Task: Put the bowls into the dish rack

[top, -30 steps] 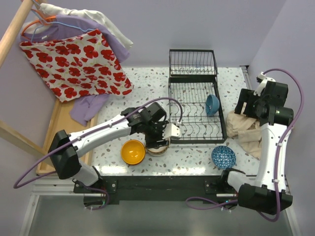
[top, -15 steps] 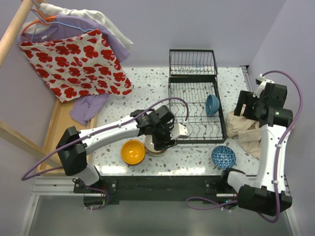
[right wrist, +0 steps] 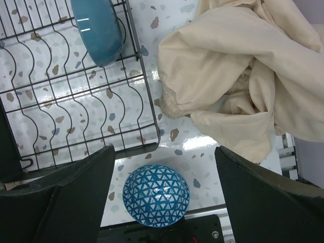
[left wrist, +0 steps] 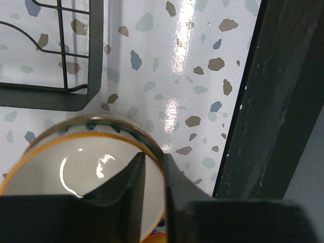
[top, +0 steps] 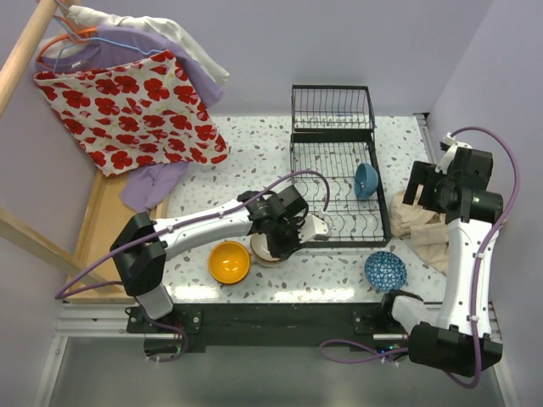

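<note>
My left gripper (top: 284, 238) (left wrist: 154, 169) is shut on the right rim of the cream bowl with a brown rim (top: 266, 251) (left wrist: 76, 172); one finger is inside the bowl and the other outside. That bowl sits in another bowl just in front of the black wire dish rack (top: 338, 188) (left wrist: 76, 98). An orange-yellow bowl (top: 229, 261) sits to its left. A plain blue bowl (top: 366, 180) (right wrist: 98, 30) stands on edge in the dish rack (right wrist: 76, 101). My right gripper (top: 422, 185) (right wrist: 164, 195) hangs open high above the beige cloth, behind and to the right of a blue-white patterned bowl (top: 385, 270) (right wrist: 156, 195), which stands upright.
A crumpled beige cloth (top: 417, 222) (right wrist: 243, 76) lies right of the rack. A wooden tray (top: 100, 222) and hanging clothes (top: 136, 102) fill the left side. The table's dark front rail (left wrist: 263, 101) runs close to the cream bowl.
My left gripper has come down over the cream bowl's rim and closed on it. The right arm has barely shifted.
</note>
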Action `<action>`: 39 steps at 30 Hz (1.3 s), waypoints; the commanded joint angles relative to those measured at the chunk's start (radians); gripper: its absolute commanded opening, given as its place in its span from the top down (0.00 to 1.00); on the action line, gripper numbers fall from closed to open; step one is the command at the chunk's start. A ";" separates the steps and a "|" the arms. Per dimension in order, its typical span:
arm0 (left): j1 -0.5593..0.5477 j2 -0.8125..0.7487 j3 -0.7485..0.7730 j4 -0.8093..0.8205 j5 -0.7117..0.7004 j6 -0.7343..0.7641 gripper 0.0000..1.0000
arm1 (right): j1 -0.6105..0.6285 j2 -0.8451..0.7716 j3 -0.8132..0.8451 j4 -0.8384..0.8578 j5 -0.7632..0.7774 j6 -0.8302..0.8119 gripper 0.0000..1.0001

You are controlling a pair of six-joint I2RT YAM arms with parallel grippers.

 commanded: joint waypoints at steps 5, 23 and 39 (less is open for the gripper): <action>-0.005 -0.082 0.032 0.000 0.008 0.035 0.99 | -0.004 -0.008 -0.012 0.003 -0.003 0.005 0.16; -0.005 -0.179 0.118 -0.026 -0.015 0.141 1.00 | -0.004 0.093 0.072 0.009 -0.031 0.048 0.17; 0.197 -0.084 0.247 0.061 -0.039 0.210 1.00 | -0.005 0.165 0.135 0.012 0.006 0.033 0.17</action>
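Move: The white bowl tops the stack right at the left hand: its middle lies about 3 cm ahead, 4 cm to the left and 2 cm below, with its near-right rim between the part-open fingers. The green bowl is just beneath it. The orange bowl sits some 15 cm left and 2 cm nearer; the rack's near-left corner is 3 cm ahead and 2 cm right. From the right hand the white bowl is roughly 40 cm left, 6 cm back and 18 cm down. Staying almost in place at first, the left hand shuts its fingers on the white bowl's near-right rim, one inside and one outside, then lifts it about 9 cm off the stack in two stages with a near-halt between. Its fingertips tilt some 15 degrees outward to the right and forward, and it finishes by going forward about 4 cm. The right hand, open and empty, dips slightly and eases 3 cm forward. ##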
